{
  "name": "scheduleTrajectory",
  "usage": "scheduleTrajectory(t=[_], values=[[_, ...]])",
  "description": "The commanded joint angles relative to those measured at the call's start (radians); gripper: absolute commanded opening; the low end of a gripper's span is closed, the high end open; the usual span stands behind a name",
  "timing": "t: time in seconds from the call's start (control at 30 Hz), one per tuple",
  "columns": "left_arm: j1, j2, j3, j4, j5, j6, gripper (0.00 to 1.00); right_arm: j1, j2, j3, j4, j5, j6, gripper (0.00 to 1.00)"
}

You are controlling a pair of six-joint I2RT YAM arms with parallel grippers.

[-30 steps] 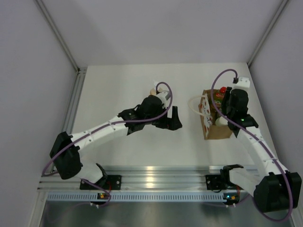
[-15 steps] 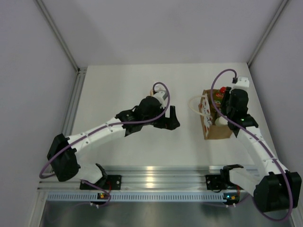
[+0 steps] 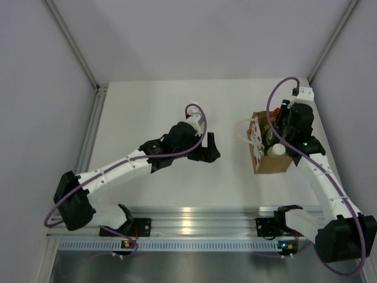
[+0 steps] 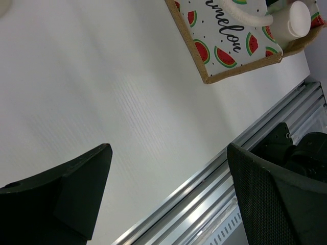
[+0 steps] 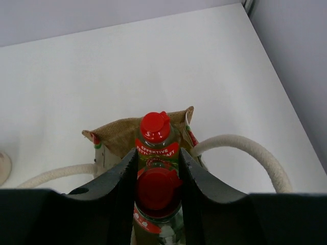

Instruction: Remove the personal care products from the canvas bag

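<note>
The canvas bag (image 3: 266, 163) stands upright at the right of the table, its watermelon-printed panel (image 4: 225, 38) facing left. My right gripper (image 3: 275, 127) reaches down into its mouth. In the right wrist view that gripper (image 5: 157, 154) is shut on a red-capped bottle (image 5: 156, 190) with a dark greenish body. A second red-capped bottle (image 5: 155, 133) stands just beyond it inside the bag (image 5: 118, 138). A white-capped bottle (image 3: 278, 151) sticks up at the bag's near end (image 4: 296, 20). My left gripper (image 3: 211, 147) hovers open over bare table left of the bag, holding nothing (image 4: 168, 196).
White rope handles (image 5: 240, 146) loop out from both sides of the bag. A cream rounded object (image 5: 2, 166) lies on the table at the left edge of the right wrist view. The aluminium rail (image 3: 194, 218) runs along the near edge. Grey walls close in the sides.
My left arm has swung a little to the left, its gripper still open. The right wrist has tipped slightly toward the far right over the bag, and the red cap seen beside it before still shows.
</note>
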Motion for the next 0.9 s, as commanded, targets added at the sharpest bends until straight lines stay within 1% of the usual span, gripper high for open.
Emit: scheduleTrajectory(t=[0.0,0.4,0.63,0.87], values=[[-0.003,-0.052,-0.014,0.033,-0.062,0.016,0.98,-0.016,-0.009,0.139,0.081,-0.039,0.026,0.0],[-0.003,-0.102,-0.026,-0.001,-0.139,0.025,0.98,-0.016,0.017,0.361,-0.126,-0.124,0.041,0.0],[-0.002,-0.134,-0.042,-0.013,-0.165,0.031,0.98,-0.001,0.051,0.501,-0.195,-0.22,0.044,0.0],[-0.002,-0.179,-0.059,-0.031,-0.209,0.031,0.98,0.05,0.109,0.613,-0.243,-0.231,0.049,0.0]])
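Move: The right hand already grips the red-capped green bottle by its top, above the canvas bag, whose middle is about 4 cm back and 17 below. The pump bottle already set out stands some 33 cm left, 6 ahead and 16 below. A second red-capped bottle is about 4 cm ahead and 14 below, a white-capped one roughly 9 back and 17 below, both in line sideways. From the left hand the pump bottle lies about 19 cm ahead, 4 left, 11 below. Straight up at first, then up and leftwards, the right hand draws the green bottle from the canvas bag, climbing about 12 cm and shifting some 5 cm left while turning slightly counter-clockwise; its fingers keep their hold on the cap end. The empty left hand, still wide open, eases about 4 cm left and a little up, away from the bag. ##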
